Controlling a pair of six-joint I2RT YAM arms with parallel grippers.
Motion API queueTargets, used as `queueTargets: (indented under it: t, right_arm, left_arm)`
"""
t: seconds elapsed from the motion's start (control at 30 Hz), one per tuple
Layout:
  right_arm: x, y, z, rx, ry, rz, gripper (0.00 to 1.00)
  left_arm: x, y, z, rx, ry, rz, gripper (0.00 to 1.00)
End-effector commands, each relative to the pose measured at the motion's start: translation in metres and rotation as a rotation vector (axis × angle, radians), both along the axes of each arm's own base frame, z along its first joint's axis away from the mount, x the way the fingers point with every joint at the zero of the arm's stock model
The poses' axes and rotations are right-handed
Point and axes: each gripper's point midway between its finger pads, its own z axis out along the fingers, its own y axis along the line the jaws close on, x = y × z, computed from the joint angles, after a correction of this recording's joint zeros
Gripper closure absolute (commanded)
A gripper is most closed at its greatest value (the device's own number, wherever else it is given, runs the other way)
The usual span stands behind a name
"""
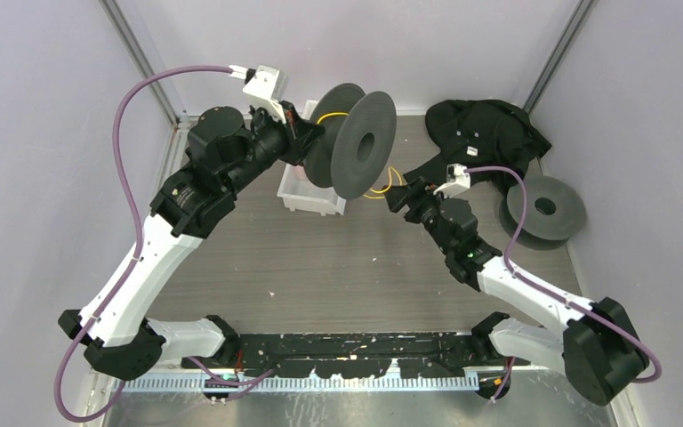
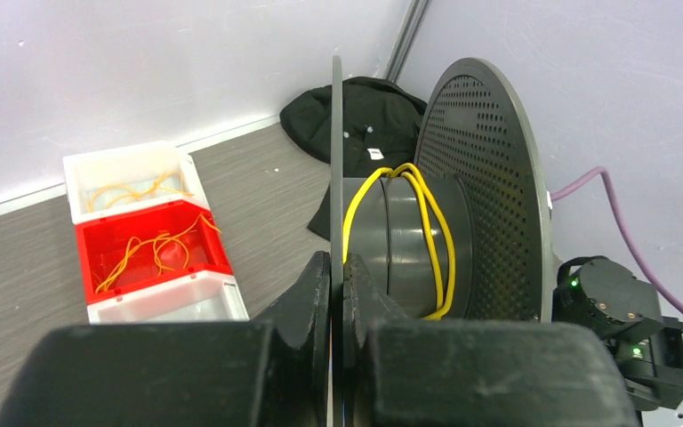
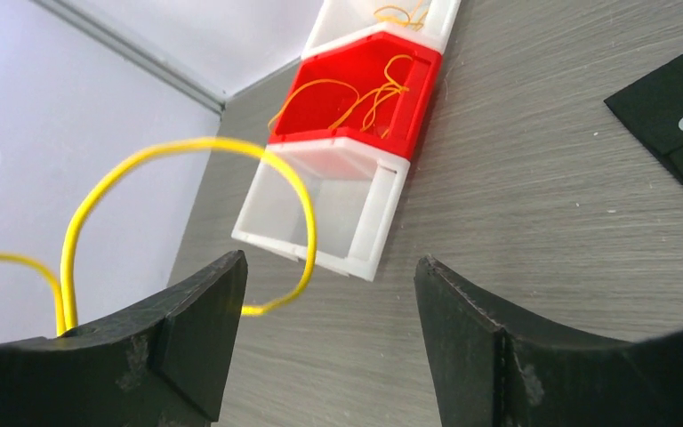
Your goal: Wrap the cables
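Note:
My left gripper [image 2: 337,267] is shut on the thin flange of a dark grey spool [image 2: 480,178], holding it off the table on its side [image 1: 356,142]. A yellow cable [image 2: 409,231] is looped a few times round the spool's hub. From the spool the cable [image 1: 381,188] runs down to my right gripper [image 1: 400,197]. In the right wrist view that cable [image 3: 187,147] arcs in a loose loop over the left finger [image 3: 196,338], its end close to that finger's inner face. The right gripper [image 3: 329,261] stands wide open, clamping nothing.
A row of white and red bins [image 2: 151,240] holding more thin yellow cords lies under the spool [image 3: 356,116]. A black cloth [image 1: 489,129] lies at the back right. A second dark spool [image 1: 542,206] lies flat near the right wall.

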Motion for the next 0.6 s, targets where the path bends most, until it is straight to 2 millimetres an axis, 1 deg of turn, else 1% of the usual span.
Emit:
queueTargets:
  t: [0.0, 0.07, 0.1, 0.17, 0.27, 0.3, 0.47, 0.57]
  right_arm:
    - [0.019, -0.002, 0.032, 0.159, -0.099, -0.084, 0.28]
    - [0.022, 0.002, 0.031, 0.168, -0.091, -0.077, 0.33]
    - [0.024, 0.004, 0.030, 0.172, -0.087, -0.070, 0.39]
    - [0.025, 0.009, 0.028, 0.185, -0.080, -0.055, 0.55]
    - [0.024, 0.014, 0.023, 0.191, -0.058, -0.033, 0.93]
    - [0.024, 0.014, 0.020, 0.181, -0.045, -0.030, 0.99]
    - [0.011, 0.016, 0.005, 0.114, 0.033, 0.018, 0.99]
    - [-0.007, 0.021, -0.001, 0.053, 0.071, 0.082, 0.99]
  left_arm:
    - [-0.013, 0.005, 0.067, -0.152, -0.161, -0.022, 1.00]
    - [-0.013, 0.006, 0.066, -0.148, -0.158, -0.019, 1.00]
    - [-0.013, 0.006, 0.066, -0.149, -0.158, -0.016, 1.00]
    - [-0.011, 0.007, 0.066, -0.147, -0.155, -0.008, 1.00]
    - [-0.011, 0.006, 0.065, -0.144, -0.161, -0.013, 1.00]
    - [-0.010, 0.005, 0.064, -0.143, -0.162, -0.014, 1.00]
    - [0.001, 0.006, 0.065, -0.139, -0.161, 0.035, 1.00]
    - [0.012, 0.009, 0.064, -0.144, -0.154, 0.085, 1.00]
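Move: The right hand's open fingers straddle the yellow cable's loose loop, its near strand roughly 2 cm ahead and 1 cm left, level with them. From this hand the held spool is about 8 cm left, level ahead and some 22 cm higher, and the near white bin 7 cm ahead, 15 cm left and 18 cm below. From the left hand, the cable strand lies about 4 cm ahead, 14 cm right and 25 cm below. Right hand reaches about 2 cm forward-left, shuts on the yellow cable, then sinks 2 cm, easing back. ##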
